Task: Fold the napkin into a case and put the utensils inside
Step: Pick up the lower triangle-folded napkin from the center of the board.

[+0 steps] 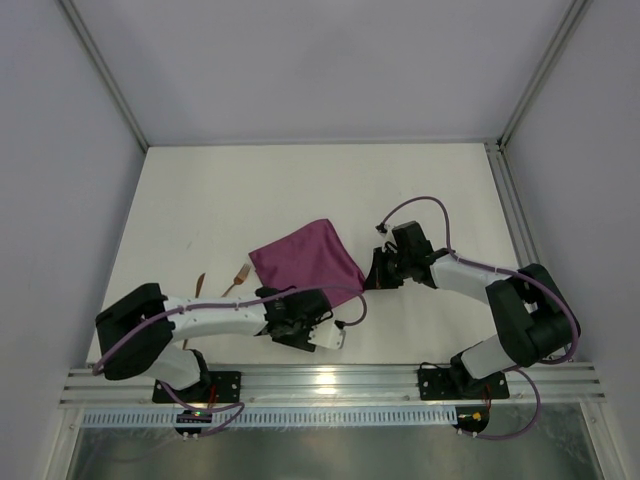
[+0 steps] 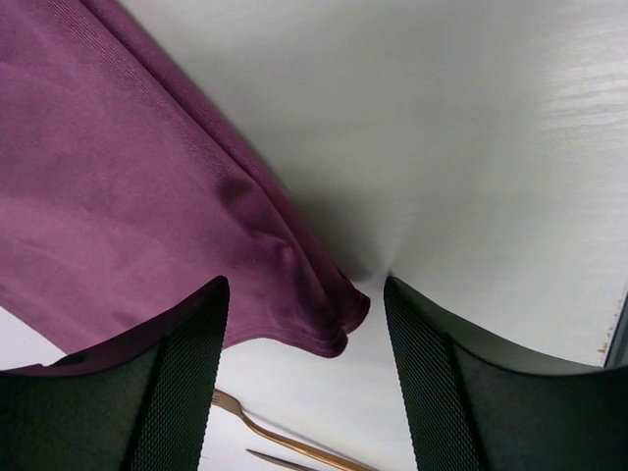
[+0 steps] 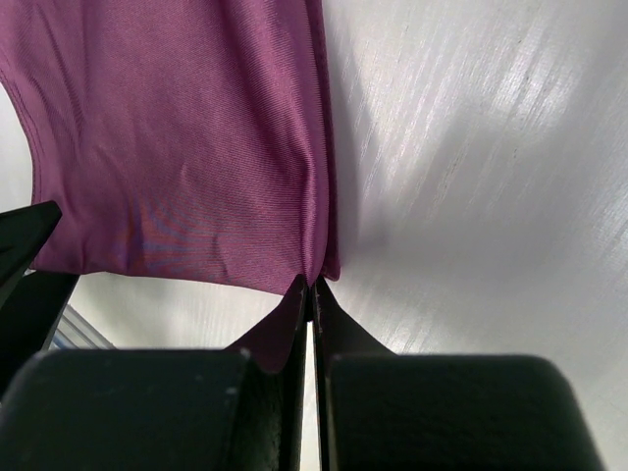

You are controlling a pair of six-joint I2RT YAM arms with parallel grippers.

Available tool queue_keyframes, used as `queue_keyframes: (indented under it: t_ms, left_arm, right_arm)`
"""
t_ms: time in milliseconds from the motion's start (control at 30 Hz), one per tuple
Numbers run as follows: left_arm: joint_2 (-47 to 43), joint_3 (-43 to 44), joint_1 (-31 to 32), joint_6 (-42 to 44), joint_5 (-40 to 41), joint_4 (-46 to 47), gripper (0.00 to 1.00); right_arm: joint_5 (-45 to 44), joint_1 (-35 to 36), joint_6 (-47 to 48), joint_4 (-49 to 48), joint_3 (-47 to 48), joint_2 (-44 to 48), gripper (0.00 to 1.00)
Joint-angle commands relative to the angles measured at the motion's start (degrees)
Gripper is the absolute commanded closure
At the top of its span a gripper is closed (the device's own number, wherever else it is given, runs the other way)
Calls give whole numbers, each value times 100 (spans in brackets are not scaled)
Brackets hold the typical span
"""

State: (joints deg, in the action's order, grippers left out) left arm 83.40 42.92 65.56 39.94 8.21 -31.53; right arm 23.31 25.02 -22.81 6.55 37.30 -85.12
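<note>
The plum-purple napkin point(image 1: 305, 258) lies doubled over at the middle of the table, its right side lifted. My right gripper point(image 3: 312, 287) is shut on the napkin's point(image 3: 186, 147) right corner, seen from above at the cloth's right edge point(image 1: 375, 272). My left gripper point(image 2: 305, 289) is open and low over the table, with a free corner of the napkin point(image 2: 147, 196) lying between its fingers, held by neither. In the top view it sits at the cloth's near edge point(image 1: 285, 305). A copper fork point(image 2: 285, 442) lies just under that corner, with another utensil's tip point(image 2: 280, 459) beside it.
In the top view the fork point(image 1: 238, 278) and a second copper piece point(image 1: 200, 285) lie left of the napkin, close to the left arm. Grey walls enclose the table, and a metal rail point(image 1: 330, 380) runs along its near edge.
</note>
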Motion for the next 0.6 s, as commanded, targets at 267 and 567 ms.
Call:
queue_keyframes:
  t_ms: [267,567]
  left_arm:
    - [405,-231,1,-48,76,639,62]
    - [327,-319,-8,-276,769,744,100]
  right_arm:
    - [42,30,57,-31,111,13,97]
    - [147,38,4,-57,181,83,97]
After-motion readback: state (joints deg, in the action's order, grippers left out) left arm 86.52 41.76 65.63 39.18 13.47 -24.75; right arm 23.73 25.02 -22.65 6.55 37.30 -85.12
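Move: The napkin's near corner lies between the left hand's open fingers, just short of the pads: about 2 cm ahead, level sideways and roughly 1 cm lower. The napkin's right corner is some 9 cm ahead and 13 cm to the right of the left hand. The fork's middle is about 15 cm to its left and 7 cm ahead. From the right hand, the near corner lies about 12 cm left and 7 cm back. Forward by about 2 cm and sinking nearly 1 cm, the left hand eases onto the napkin's near corner while its well-open fingers close fully and pinch the folded layers, the fingertips tilting some 5 degrees outward. The right hand stays put, fingers still shut on the napkin's right corner. ##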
